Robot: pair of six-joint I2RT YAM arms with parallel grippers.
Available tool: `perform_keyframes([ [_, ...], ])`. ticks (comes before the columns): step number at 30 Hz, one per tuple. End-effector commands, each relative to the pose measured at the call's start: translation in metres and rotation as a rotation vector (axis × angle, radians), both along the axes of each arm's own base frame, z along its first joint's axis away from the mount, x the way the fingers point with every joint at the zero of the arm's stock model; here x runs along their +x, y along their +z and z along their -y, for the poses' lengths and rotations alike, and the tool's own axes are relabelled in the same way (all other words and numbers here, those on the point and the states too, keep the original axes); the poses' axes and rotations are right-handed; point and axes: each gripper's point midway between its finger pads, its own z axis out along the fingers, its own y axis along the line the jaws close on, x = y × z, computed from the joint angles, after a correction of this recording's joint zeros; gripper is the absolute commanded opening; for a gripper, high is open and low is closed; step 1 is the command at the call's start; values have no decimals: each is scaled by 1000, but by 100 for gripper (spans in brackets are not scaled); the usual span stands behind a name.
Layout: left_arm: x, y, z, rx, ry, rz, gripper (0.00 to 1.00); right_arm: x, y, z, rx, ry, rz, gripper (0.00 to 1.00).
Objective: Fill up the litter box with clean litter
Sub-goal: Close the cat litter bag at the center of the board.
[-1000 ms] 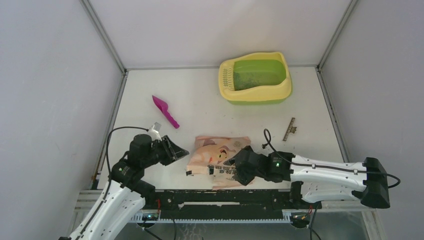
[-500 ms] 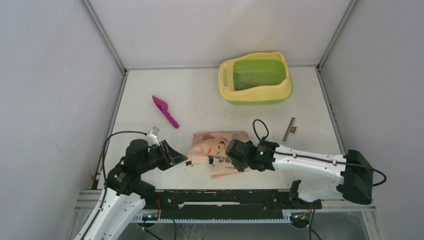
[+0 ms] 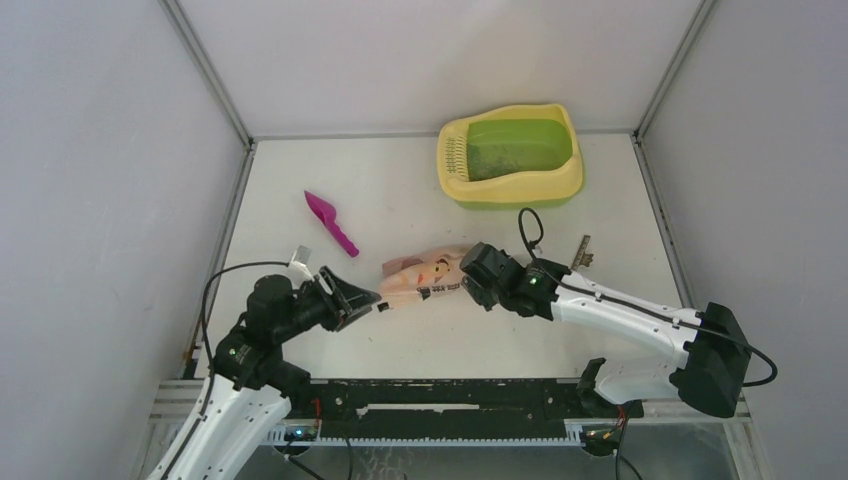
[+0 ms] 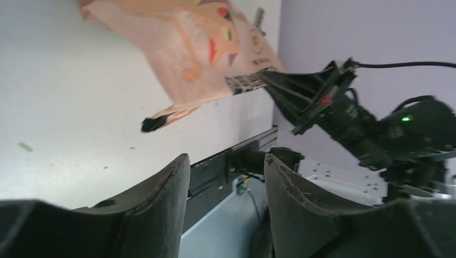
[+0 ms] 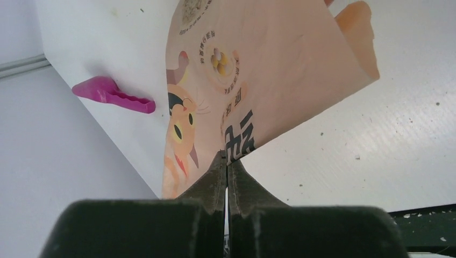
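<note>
The litter box, pale yellow rim around a green basin, stands at the back right, with litter as dark specks on its floor. A peach-pink printed bag hangs tilted above the table's middle. My right gripper is shut on the bag's right edge; in the right wrist view the tips pinch the printed edge of the bag. My left gripper stands open just left of the bag's lower corner, with nothing between its fingers. The bag lies ahead of it.
A magenta scoop lies on the table at the left, also seen as the scoop in the right wrist view. A small metal strip lies just behind my right arm. A few stray specks dot the white table.
My right gripper has moved away from the front edge and shut on the bag's edge. The left gripper has opened wider and edged toward the bag.
</note>
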Motion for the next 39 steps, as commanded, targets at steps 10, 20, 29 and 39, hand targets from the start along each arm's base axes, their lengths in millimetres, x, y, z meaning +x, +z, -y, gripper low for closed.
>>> perform_keyframes([
  [10, 24, 23, 21, -277, 82, -92, 74, 22, 18, -9, -46, 135, 153, 0],
  [20, 36, 9, 28, -328, 129, -165, 78, 21, 7, -6, -33, 170, 171, 0],
  [29, 47, -2, 34, -320, 153, -197, 78, 21, 3, -4, -4, 175, 175, 0],
  [39, 43, 2, 35, -342, 168, -197, 78, 26, 4, -5, 1, 183, 177, 0],
])
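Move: The cat litter bag's loose left end lies about 3 cm ahead of the left hand, 3 cm to its right and 6 cm below; the spot pinched by the right hand is some 19 cm right and 4 cm ahead, slightly lower. The pink scoop lies about 17 cm ahead and 10 cm left, on the table. From the right hand, the loose end is some 17 cm left, about 1 cm back and 5 cm lower. Opening wider, the left hand reaches some 5 cm forward-right towards the bag's loose end while right keeps pinching. ##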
